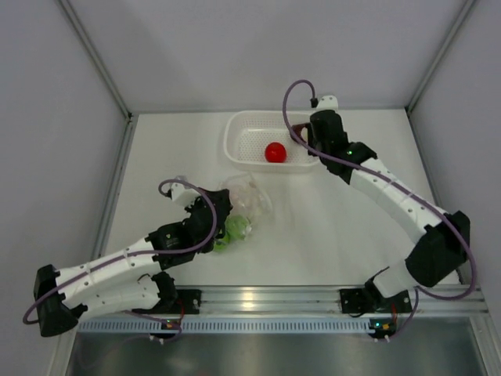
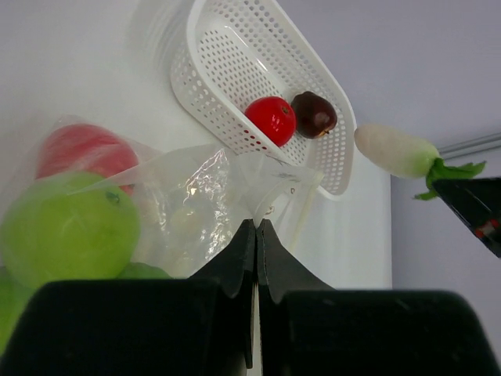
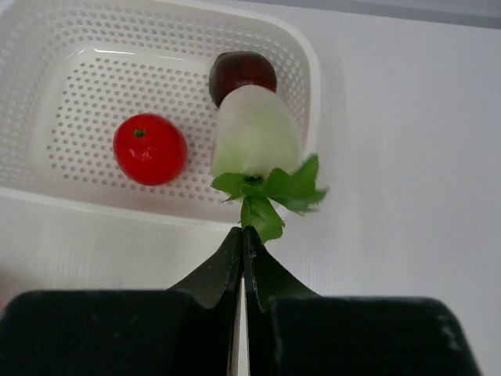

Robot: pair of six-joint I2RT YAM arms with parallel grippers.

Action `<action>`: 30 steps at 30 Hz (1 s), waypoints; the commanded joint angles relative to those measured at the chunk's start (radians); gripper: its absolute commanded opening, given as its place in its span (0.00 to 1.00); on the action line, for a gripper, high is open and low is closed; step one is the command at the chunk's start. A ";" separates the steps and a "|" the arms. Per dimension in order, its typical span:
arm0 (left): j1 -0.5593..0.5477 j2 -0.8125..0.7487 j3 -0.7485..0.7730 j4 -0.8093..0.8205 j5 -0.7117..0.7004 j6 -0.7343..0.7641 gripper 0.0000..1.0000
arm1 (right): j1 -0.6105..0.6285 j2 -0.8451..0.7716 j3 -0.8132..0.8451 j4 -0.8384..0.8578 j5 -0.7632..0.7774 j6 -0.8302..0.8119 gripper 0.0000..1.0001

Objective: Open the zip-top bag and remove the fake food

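The clear zip-top bag lies mid-table with a green ball and a red piece still inside. My left gripper is shut on the bag's edge. My right gripper is shut on the green leaves of the white radish, hanging over the basket's right rim. A red ball and a dark maroon ball lie in the white basket.
White walls enclose the table on the left, back and right. The metal rail with both arm bases runs along the near edge. The right arm's links stretch diagonally over the table's right half.
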 commanded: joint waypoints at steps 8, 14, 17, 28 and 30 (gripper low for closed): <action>0.004 -0.025 0.022 0.006 0.083 0.029 0.00 | -0.085 0.446 0.331 0.046 -0.142 -0.030 0.00; 0.002 -0.012 0.051 0.007 0.110 0.032 0.00 | -0.084 0.471 0.373 0.031 -0.190 -0.014 0.41; 0.002 0.003 0.069 0.007 0.117 0.038 0.00 | -0.085 0.443 0.356 0.032 -0.188 -0.030 0.51; 0.002 0.063 0.121 0.007 0.140 0.038 0.00 | -0.076 0.216 0.214 -0.005 -0.352 0.007 0.59; 0.002 0.074 0.138 0.007 0.141 0.041 0.00 | -0.053 0.117 0.126 0.009 -0.499 0.025 0.59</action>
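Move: My right hand, pinching the white radish by its leaves, has the free spot in the basket's right part some 16 cm ahead, 4 cm left and 22 cm below. The tomato sits about 13 cm ahead and 11 cm left of the hand, the dark fruit some 22 cm ahead and 3 cm left, both about 21 cm lower. From my left hand that spot is roughly 31 cm ahead, 21 cm right and 20 cm below. I drive my right hand forward and down, about 10 cm each way and some 4 cm left, tipping the fingers lower to bring the radish into the basket's right part. There I open them, let go of the leaves, then lift and draw back about 5 cm, fingers kept open. Meanwhile my left hand keeps its pinch on the bag's edge and shifts some 3 cm right. ##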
